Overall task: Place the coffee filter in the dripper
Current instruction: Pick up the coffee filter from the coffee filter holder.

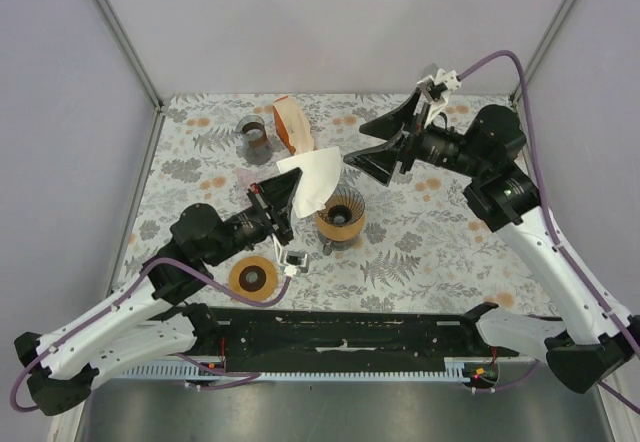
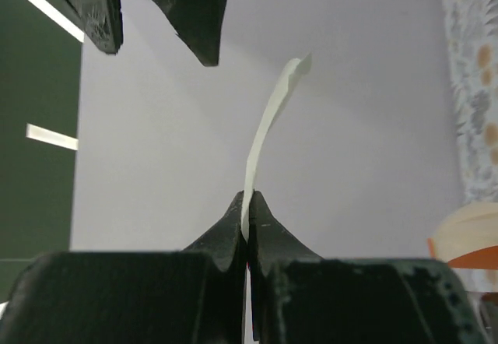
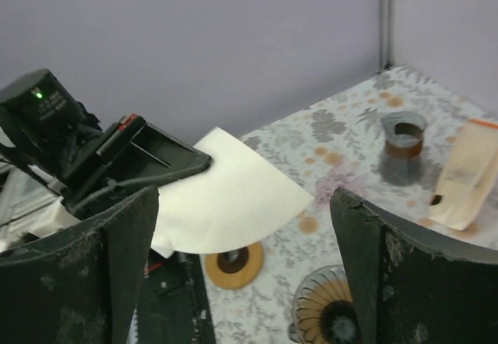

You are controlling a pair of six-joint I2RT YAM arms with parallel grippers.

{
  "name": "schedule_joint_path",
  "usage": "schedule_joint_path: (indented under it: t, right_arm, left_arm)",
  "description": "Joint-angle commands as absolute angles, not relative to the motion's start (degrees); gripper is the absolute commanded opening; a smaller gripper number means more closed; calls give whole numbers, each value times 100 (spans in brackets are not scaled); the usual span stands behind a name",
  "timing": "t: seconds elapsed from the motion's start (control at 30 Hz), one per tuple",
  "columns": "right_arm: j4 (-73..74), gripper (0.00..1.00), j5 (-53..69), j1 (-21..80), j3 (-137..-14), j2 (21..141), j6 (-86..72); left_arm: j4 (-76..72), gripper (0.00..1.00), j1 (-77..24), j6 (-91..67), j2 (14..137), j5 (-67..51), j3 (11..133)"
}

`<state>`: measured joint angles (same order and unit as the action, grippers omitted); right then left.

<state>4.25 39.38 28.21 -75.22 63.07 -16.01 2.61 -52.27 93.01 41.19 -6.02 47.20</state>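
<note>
A white coffee filter [image 1: 312, 180] hangs flat in the air, pinched at its lower edge by my shut left gripper [image 1: 288, 198]. It sits just left of and above the dripper [image 1: 340, 214], a ribbed glass cone with an amber inside, standing on the table. From the left wrist the filter [image 2: 264, 138] shows edge-on, rising from the closed left gripper [image 2: 249, 204]. My right gripper [image 1: 356, 142] stands wide open beside the filter's upper right edge, touching nothing. Its wrist view has the filter [image 3: 226, 196] between the spread fingers [image 3: 389, 282] and the dripper [image 3: 331, 313] below.
A tan filter pack [image 1: 291, 124] and a small grey cup [image 1: 254, 132] stand at the back of the floral table [image 1: 440, 242]. An orange disc with a dark centre [image 1: 253, 277] lies near the front left. Grey walls enclose the table.
</note>
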Motion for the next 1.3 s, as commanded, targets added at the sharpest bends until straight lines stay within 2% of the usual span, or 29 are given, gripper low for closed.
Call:
schedule_joint_path:
  t: [0.0, 0.3, 0.37, 0.47, 0.57, 0.7, 0.73, 0.8, 0.83, 0.87, 0.9, 0.97, 1.03, 1.17, 1.27]
  right_arm:
    - [-491, 98, 4359, 2804, -7489, 6653, -3329]
    - [-650, 98, 4684, 2979, -7400, 6908, -3604]
    - [-720, 93, 4859, 3102, -7462, 7039, -3577]
    - [-905, 77, 5106, 3164, -7559, 7128, -3551]
    - [-1159, 54, 5326, 3182, -7594, 7172, -3603]
    - [-1309, 8, 5370, 3182, -7576, 7207, -3595]
    - [-1310, 0, 5370, 3182, -7576, 7198, -3543]
    - [-1109, 0, 5300, 3173, -7620, 7146, -3236]
    - [-960, 0, 5274, 3182, -7664, 7119, -2973]
    - [-767, 0, 5221, 3164, -7716, 7067, -2640]
    - [-591, 0, 5195, 3155, -7752, 7014, -2376]
    - [-396, 0, 5220, 3138, -7822, 6944, -1971]
    - [-20, 0, 5273, 3129, -7988, 6917, -1444]
    - [1446, 0, 4871, 3076, -8410, 6900, -83]
    - [2475, 0, 4203, 3085, -8648, 6882, 911]
  left_arm:
    - [-1625, 2, -5291, 11267, 4113, -458, 4430]
    - [-2144, 2, -5326, 11681, 4245, -264, 4263]
    - [-2206, 2, -5335, 11716, 4306, -264, 4271]
    - [-2206, 2, -5379, 11733, 4333, -272, 4271]
    - [-2206, 2, -5414, 11760, 4333, -290, 4236]
    - [-2110, 2, -5449, 11769, 4307, -299, 4219]
    - [-1988, 2, -5458, 11760, 4281, -290, 4236]
    - [-1506, 2, -5476, 11620, 4193, -308, 4306]
    - [-1068, 5, -5484, 11523, 4158, -238, 4385]
    - [-681, 20, -5476, 11392, 4114, -176, 4464]
    - [-468, 26, -5484, 11260, 4078, -132, 4491]
    - [-89, 29, -5484, 11093, 4017, -27, 4553]
    - [130, 41, -5493, 10882, 4008, -26, 4649]
    - [902, 81, -5493, 10189, 4069, 156, 5131]
    - [2262, 85, -5502, 9119, 4253, 167, 5964]
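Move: The coffee filter is already pinched in the left fingers, its middle about 3 cm ahead, 2 cm right and 1 cm above the left hand. From the open, empty right hand it lies some 6 cm left, 1 cm back and 4 cm lower. The dripper stands about 9 cm ahead of the right hand, 1 cm to its left and 33 cm below; the wooden ring lies 18 cm left of that hand, level with it and 43 cm down. The coffee filter passes between the hands: the left, still pinching, lifts it about 5 cm with a roll of roughly 25 degrees, while the wide-open right hand comes some 5 cm left and a little back and down, then shuts on the filter's free side. The left fingers then open wide and let go as that hand sinks back 5 cm; the right eases slightly right again, keeping its pinch. ##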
